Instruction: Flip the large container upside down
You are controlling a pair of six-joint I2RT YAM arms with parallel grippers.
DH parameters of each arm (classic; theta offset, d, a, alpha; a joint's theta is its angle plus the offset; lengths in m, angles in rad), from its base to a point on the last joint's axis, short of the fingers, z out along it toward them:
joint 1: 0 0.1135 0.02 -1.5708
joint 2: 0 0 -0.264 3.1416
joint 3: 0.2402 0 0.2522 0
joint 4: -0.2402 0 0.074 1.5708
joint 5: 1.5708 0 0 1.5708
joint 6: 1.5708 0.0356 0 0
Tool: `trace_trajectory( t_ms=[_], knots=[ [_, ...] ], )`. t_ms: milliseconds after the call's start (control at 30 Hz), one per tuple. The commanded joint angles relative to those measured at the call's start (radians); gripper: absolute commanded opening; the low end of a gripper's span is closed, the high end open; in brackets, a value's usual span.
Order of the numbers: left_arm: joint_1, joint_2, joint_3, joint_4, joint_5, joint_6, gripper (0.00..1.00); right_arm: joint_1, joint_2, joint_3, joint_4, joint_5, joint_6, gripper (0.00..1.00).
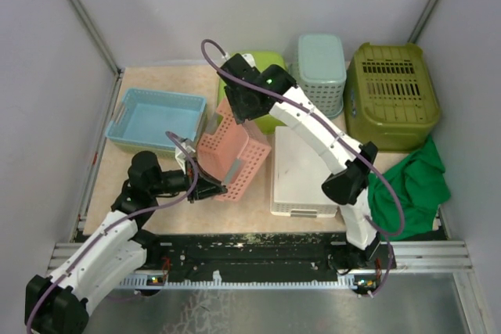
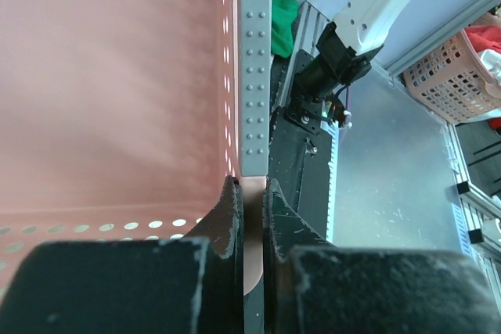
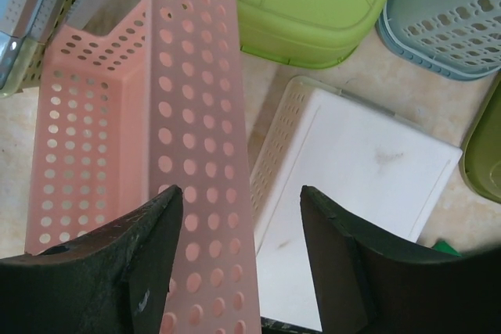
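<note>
The large container, a pink perforated basket (image 1: 239, 154), stands tipped up on its side in the middle of the table, its opening towards the left. My left gripper (image 1: 215, 188) is shut on the near rim of that pink basket (image 2: 109, 91), beside a grey dotted strip (image 2: 255, 68). My right gripper (image 1: 235, 109) hovers open over the far end. In the right wrist view one wall of the pink basket (image 3: 156, 115) runs up between the spread fingers of the right gripper (image 3: 241, 201), close to the left fingertip (image 3: 160, 213).
A blue tray (image 1: 153, 119) sits left of the basket. A white container (image 1: 301, 174) lies bottom-up on its right. Behind stand a lime container (image 1: 266, 64), a teal basket (image 1: 321, 72) and an olive basket (image 1: 391, 95). A green cloth (image 1: 415, 185) lies at the right.
</note>
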Motion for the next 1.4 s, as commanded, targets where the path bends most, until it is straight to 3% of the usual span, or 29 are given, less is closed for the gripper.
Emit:
trace_trajectory(
  t_ms=[0, 100, 233, 533, 733, 867, 1067, 1100, 1233, 1367],
  knots=[
    [0.000, 0.005, 0.047, -0.050, -0.018, 0.029, 0.00, 0.015, -0.098, 0.022, 0.051, 0.032, 0.006, 0.63],
    [-0.002, 0.000, 0.061, -0.096, -0.016, 0.055, 0.00, 0.015, -0.168, -0.059, 0.144, -0.002, -0.001, 0.64],
    [-0.001, -0.015, 0.077, -0.149, -0.021, 0.087, 0.00, 0.015, -0.237, -0.198, 0.256, -0.172, -0.039, 0.64],
    [-0.002, -0.010, 0.081, -0.162, -0.008, 0.100, 0.00, 0.032, -0.139, -0.188, 0.149, -0.181, -0.066, 0.61],
    [-0.002, -0.003, 0.094, -0.187, -0.013, 0.122, 0.00, 0.044, -0.086, -0.170, 0.100, -0.138, -0.069, 0.54],
    [-0.001, 0.002, 0.126, -0.245, -0.017, 0.159, 0.00, 0.045, -0.085, -0.189, 0.093, -0.108, -0.055, 0.38],
    [-0.001, 0.010, 0.197, -0.334, -0.047, 0.210, 0.01, 0.045, -0.144, -0.303, 0.167, -0.129, -0.020, 0.00],
    [-0.002, 0.015, 0.216, -0.346, -0.058, 0.214, 0.11, 0.045, -0.154, -0.323, 0.176, -0.128, -0.008, 0.00],
    [-0.001, 0.036, 0.334, -0.451, -0.132, 0.260, 0.68, 0.045, -0.225, -0.456, 0.271, -0.118, 0.065, 0.00],
    [-0.001, 0.054, 0.432, -0.549, -0.278, 0.302, 0.91, 0.045, -0.307, -0.604, 0.385, -0.089, 0.166, 0.00]
  ],
)
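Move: The pink container, tipped with its near end pinched in the left hand, has its middle about 10 cm ahead of that hand and 3 cm right, and some 8 cm back, 2 cm left and 9 cm below the open right hand. From the right hand, the lime container stands 11 cm ahead, straight on, and the upturned white one 12 cm back and 17 cm right, both some 20 cm lower. The pink container passes from hand to hand: the left keeps its end rim pinched while the open right hand lifts and draws back about 3 cm, then sinks to the container's right-hand rim, closes on it and goes on down and back, ending some 8 cm below its start. Only then do the left fingers open wide and let go, that hand rising about 5 cm and slightly forward. ##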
